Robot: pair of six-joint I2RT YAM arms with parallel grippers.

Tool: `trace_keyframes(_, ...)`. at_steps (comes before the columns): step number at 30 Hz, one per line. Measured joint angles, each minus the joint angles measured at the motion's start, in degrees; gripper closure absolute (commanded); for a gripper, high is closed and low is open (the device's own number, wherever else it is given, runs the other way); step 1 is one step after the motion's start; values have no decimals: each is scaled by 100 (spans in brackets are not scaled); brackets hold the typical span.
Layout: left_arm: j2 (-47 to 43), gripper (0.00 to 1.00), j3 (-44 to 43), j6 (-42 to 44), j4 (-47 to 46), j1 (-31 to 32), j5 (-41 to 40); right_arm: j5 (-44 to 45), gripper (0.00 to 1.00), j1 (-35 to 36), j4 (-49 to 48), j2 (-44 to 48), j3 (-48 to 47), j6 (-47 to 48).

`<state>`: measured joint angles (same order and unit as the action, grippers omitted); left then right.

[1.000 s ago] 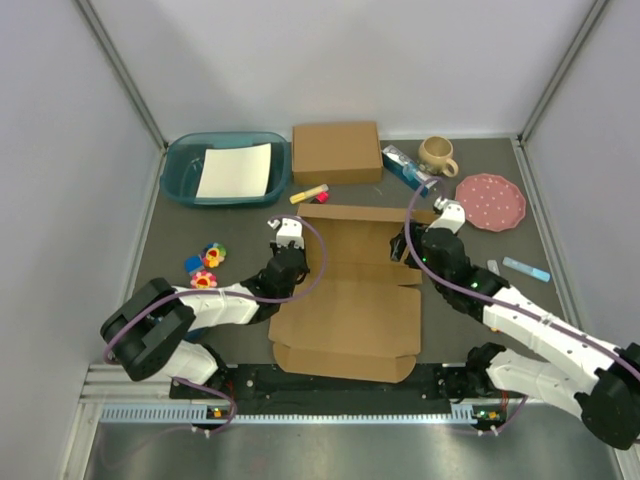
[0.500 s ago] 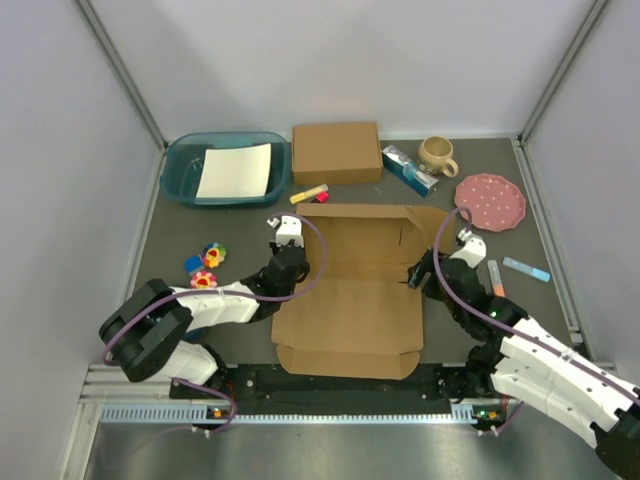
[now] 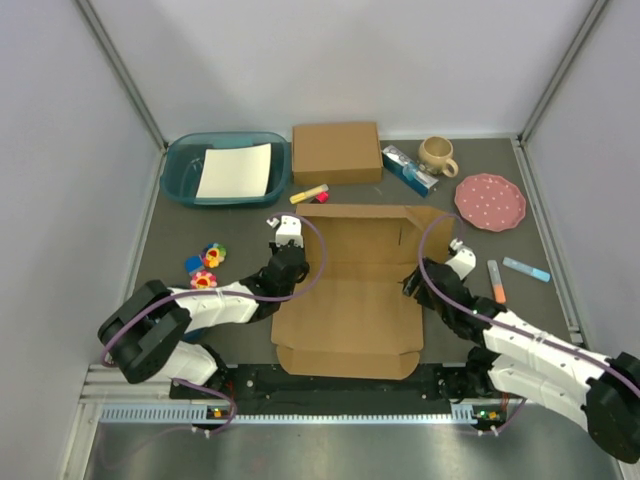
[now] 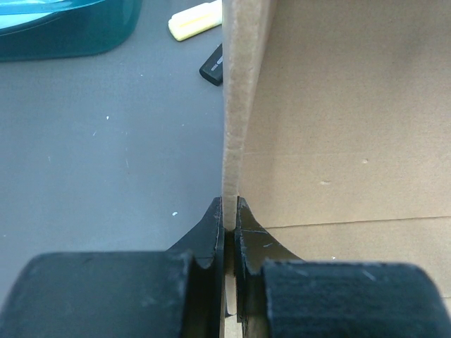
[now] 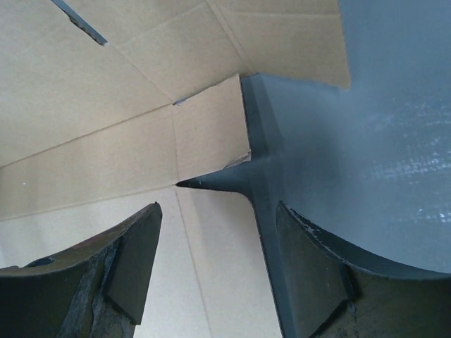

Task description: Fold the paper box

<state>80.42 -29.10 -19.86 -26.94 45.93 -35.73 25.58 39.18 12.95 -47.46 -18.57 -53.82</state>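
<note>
The paper box (image 3: 350, 295) lies as a brown die-cut sheet in the middle of the table. Its left side flap stands upright, seen edge-on in the left wrist view, next to the box's panel (image 4: 331, 127). My left gripper (image 3: 292, 268) is shut on that flap's near end, and the cardboard edge is pinched between its black fingers (image 4: 230, 211). My right gripper (image 3: 412, 285) is open at the sheet's right edge. Its fingers (image 5: 218, 211) straddle the edge of the box's panel (image 5: 106, 105) just below a notch, touching nothing.
Along the back stand a teal bin (image 3: 180, 170) holding white paper, a smaller closed brown box (image 3: 336, 152), a blue carton (image 3: 408, 168), a mug (image 3: 437, 153) and a pink plate (image 3: 490, 201). A yellow highlighter (image 3: 309, 193), small toys (image 3: 205, 265) and pens (image 3: 497, 281) lie around the sheet.
My right gripper left the sheet's far right corner and came back to the middle of its right edge. The far panel's right corner flap now points outward. The left gripper has kept its hold.
</note>
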Motion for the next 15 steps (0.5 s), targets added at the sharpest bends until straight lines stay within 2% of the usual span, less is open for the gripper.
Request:
trace_keyframes(4, -4, 100, 0, 2, 4, 0, 13, -2, 40, 0, -483, -459, 133, 70)
trace_keyframes(9, -7, 100, 0, 2, 4, 0, 28, 42, 50, 0, -1021, -780, 142, 269)
trace_keyframes(15, -7, 100, 0, 0, 11, -2, 9, 245, 54, -9, -1685, -817, 437, 516)
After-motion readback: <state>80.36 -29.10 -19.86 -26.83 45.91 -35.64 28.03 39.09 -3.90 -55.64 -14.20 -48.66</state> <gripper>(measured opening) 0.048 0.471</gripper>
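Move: The narrow flap along the box's right edge has its far end, by the slit, some 2 cm ahead of the open right fingers and 3 cm below. The small square tab sits about 5 cm ahead and 3 cm down, and the back panel's right wing about 9 cm ahead, 3 cm right. The orange-capped marker lies roughly 16 cm to the right. From the left hand the flap's end is about 22 cm right and 9 cm back. The narrow right-hand flap is approached by the right hand, which first dips about 1.5 cm, then eases forward, some 2 cm in all, towards the slit end. The fingertips tilt up about 5 degrees while the gap narrows by about a third, still open around the flap; contact can't be made out. The left hand stays put and keeps its pinch on the box's left edge. ##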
